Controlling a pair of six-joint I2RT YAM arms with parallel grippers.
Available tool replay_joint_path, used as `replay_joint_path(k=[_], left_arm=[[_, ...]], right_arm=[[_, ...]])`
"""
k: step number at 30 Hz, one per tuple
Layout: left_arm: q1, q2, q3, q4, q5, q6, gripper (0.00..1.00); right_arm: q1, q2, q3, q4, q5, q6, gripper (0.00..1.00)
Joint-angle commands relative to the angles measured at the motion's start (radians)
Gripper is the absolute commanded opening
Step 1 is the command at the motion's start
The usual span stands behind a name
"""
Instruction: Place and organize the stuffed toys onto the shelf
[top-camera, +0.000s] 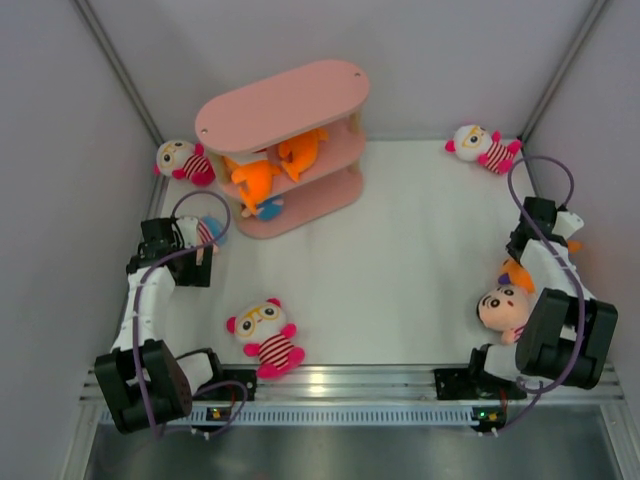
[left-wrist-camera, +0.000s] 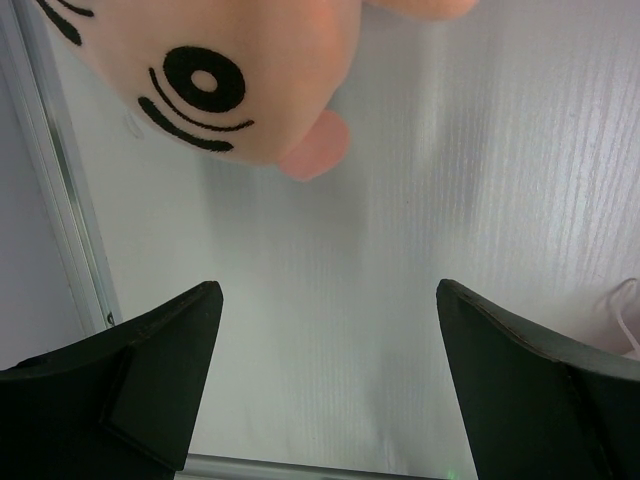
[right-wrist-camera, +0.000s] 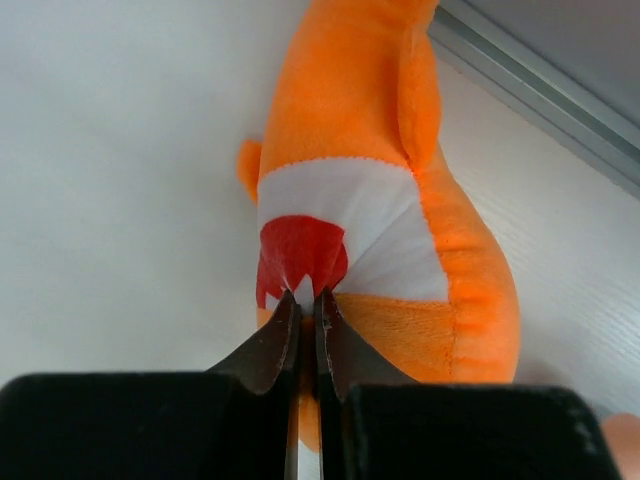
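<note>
My right gripper (right-wrist-camera: 309, 296) is shut on the red-and-white mouth of an orange shark (right-wrist-camera: 400, 180), which lies on the table by the right wall (top-camera: 517, 272). At the left, my left gripper (left-wrist-camera: 328, 300) stands open over bare table, just short of a peach-faced doll (left-wrist-camera: 230, 70), with nothing between its fingers. The pink shelf (top-camera: 285, 105) stands at the back. Two orange sharks (top-camera: 258, 178) (top-camera: 303, 150) lie on its middle tier. White-faced dolls lie at the back left (top-camera: 185, 160), the back right (top-camera: 484, 147) and the front (top-camera: 266, 335).
Another peach-faced doll (top-camera: 503, 308) lies against my right arm near the front. A blue toy part (top-camera: 268, 208) shows on the shelf's lowest tier. Grey walls close in both sides, and a metal rail (top-camera: 340, 380) runs along the near edge.
</note>
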Motion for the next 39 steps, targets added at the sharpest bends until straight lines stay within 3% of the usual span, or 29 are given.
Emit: replay_joint_path(k=[1,7,9,10,12,13,19,23,27,30,35,39], left_arm=[[-0.005,-0.026,0.002,-0.007,0.001,0.002,0.94],[-0.003,-0.030,0.001,-0.009,0.005,0.002,0.94],[-0.003,-0.027,0.002,-0.009,0.013,0.007,0.94],[-0.003,-0.026,0.004,-0.011,0.019,0.010,0.94],[-0.003,-0.024,0.010,-0.018,0.040,0.016,0.93],[-0.003,-0.024,0.015,-0.027,0.047,0.019,0.93],[-0.005,-0.062,0.123,-0.154,0.221,0.105,0.91],[-0.009,-0.088,0.217,-0.318,0.379,0.194,0.91],[-0.019,-0.119,0.263,-0.373,0.533,0.284,0.93],[-0.043,-0.148,0.275,-0.373,0.605,0.323,0.98],[-0.117,-0.187,0.329,-0.388,0.705,0.347,0.98],[-0.186,-0.197,0.401,-0.423,0.809,0.347,0.98]], right_arm=[[-0.006,-0.062,-0.040,0.050,-0.146,-0.020,0.00],[-0.001,-0.125,-0.049,0.119,-0.317,-0.056,0.00],[0.011,-0.123,-0.037,0.181,-0.547,-0.132,0.00],[0.061,-0.102,-0.017,0.177,-0.621,-0.169,0.00],[0.170,-0.078,0.069,0.144,-0.600,-0.306,0.00],[0.333,-0.052,0.095,0.116,-0.571,-0.354,0.00],[0.855,-0.007,0.174,0.160,-0.724,-0.671,0.00],[1.038,0.044,0.233,0.128,-0.867,-0.790,0.00],[1.224,0.108,0.316,0.035,-0.970,-1.037,0.00],[1.290,0.127,0.376,-0.001,-1.020,-1.178,0.00],[1.312,0.099,0.463,-0.030,-1.111,-1.379,0.00],[1.310,0.159,0.620,-0.217,-1.068,-1.572,0.00]])
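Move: The right hand already has the orange shark pinched at the mouth; the open left hand, where it is taken, waits about 78 cm to the left, nearly level. From the right hand the near panda is some 63 cm left and 21 back, and the right doll about 14 back and 5 left. From the left hand the shark lies some 80 cm right, the left doll about 8 ahead and 1 right. Right hand carries the pinched shark about 55 cm left, half-turning counter-clockwise, towards the open left hand rising rightwards. ##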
